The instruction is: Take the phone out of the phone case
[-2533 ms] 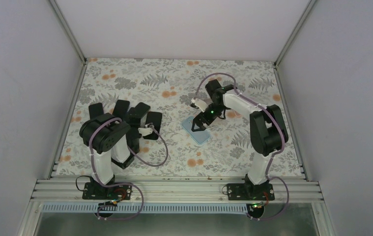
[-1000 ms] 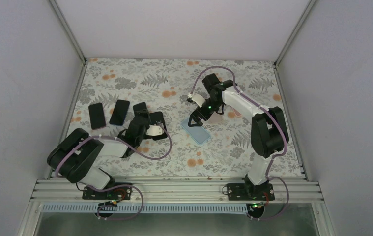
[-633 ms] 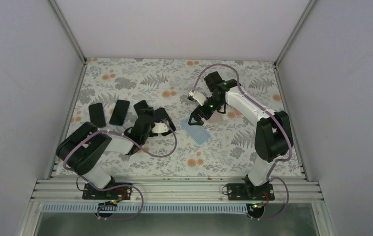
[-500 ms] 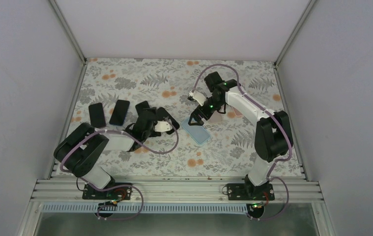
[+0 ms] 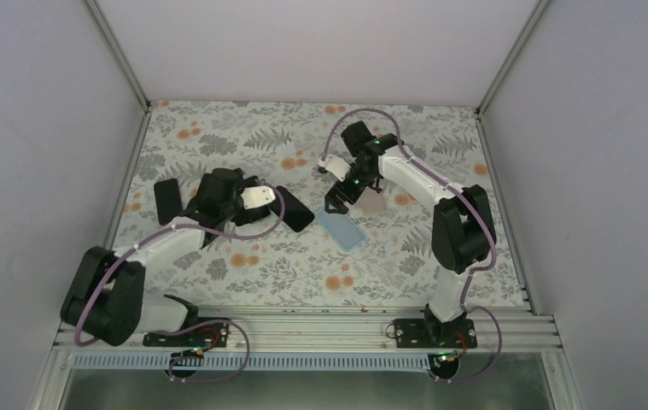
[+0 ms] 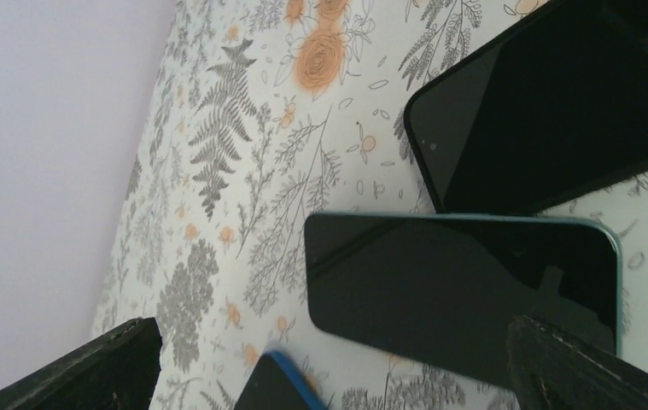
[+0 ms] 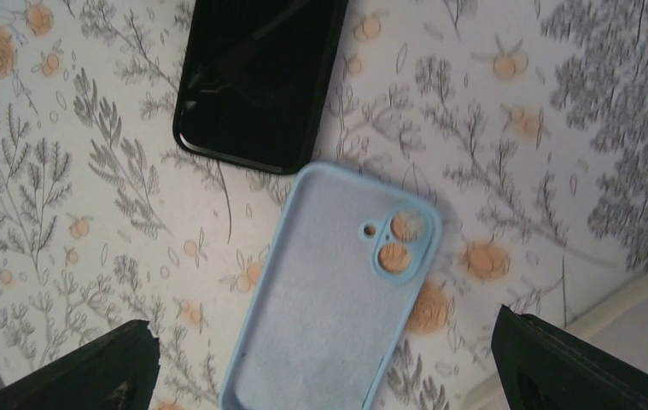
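An empty light blue phone case lies inner side up on the floral mat (image 5: 342, 229), (image 7: 337, 307). A black phone (image 5: 295, 210) lies just left of it, screen up, and also shows in the right wrist view (image 7: 256, 77). My right gripper (image 5: 335, 202) hovers over the far end of the case, open and empty (image 7: 337, 367). My left gripper (image 5: 209, 193) hovers over a row of dark phones at the left, open and empty (image 6: 329, 376). Below it lie a teal-edged phone (image 6: 465, 290), a black phone (image 6: 559, 111) and a blue-edged phone (image 6: 277, 384).
Another black phone (image 5: 166, 199) lies at the left end of the row. A beige case (image 5: 375, 203) lies right of my right gripper; it shows as a pale corner in the right wrist view (image 7: 645, 299). Grey walls close in the mat (image 5: 440, 273) on three sides.
My left arm has unfolded and swung out over the row of phones. The black phone nearest the case now lies further right and tilted. My right gripper has risen slightly off the case.
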{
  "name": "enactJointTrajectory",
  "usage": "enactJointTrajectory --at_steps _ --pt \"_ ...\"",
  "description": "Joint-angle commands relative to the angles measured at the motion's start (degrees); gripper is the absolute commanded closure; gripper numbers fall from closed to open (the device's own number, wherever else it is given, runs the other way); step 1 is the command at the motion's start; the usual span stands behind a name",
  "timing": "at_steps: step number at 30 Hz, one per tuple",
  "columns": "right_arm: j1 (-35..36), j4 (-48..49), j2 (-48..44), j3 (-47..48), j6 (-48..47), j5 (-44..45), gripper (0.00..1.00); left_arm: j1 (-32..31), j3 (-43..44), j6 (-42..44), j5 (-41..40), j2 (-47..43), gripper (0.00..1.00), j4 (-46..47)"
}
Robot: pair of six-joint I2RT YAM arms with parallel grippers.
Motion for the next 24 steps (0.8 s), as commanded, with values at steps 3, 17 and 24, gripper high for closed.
enactJointTrajectory --at_steps 3,17,24 --pt "4.98 -0.30 6.56 7.76 -0.65 1.96 0.00 2.97 7.08 -4.78 6.34 -10.39 0.00 -15.08" --pt "13.46 0.81 21.38 18.39 7.04 9.22 0.00 8.55 20.80 -20.58 20.32 -12.74 0.00 -20.99" --pt "14.64 1.26 24.09 20.10 7.90 9.68 0.00 9.42 20.21 -20.66 20.07 -12.35 0.00 -19.80"
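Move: Some 15 cm to the right hand's left, 4 cm ahead and 10 cm below it lies the black-edged phone, its near right end pointing towards the empty blue case. That case lies almost under the hand, 2 cm left and 1 cm back; the clear case is about 6 cm ahead and 6 cm right. Some 10 cm left and 3 cm ahead of the black-edged phone is the teal-edged one. From the left hand, the black-edged phone lies about 14 cm right, level. Swinging left off the blue case, the open right hand travels about 10 cm, dipping roughly 7 cm as it comes over the near right end of the black-edged phone, its fingers tipping slightly closer to vertical and staying wide apart. The empty left hand meanwhile rises steeply, some 17 cm, clearing the phones and rolling nearly 30 degrees, left side down. ##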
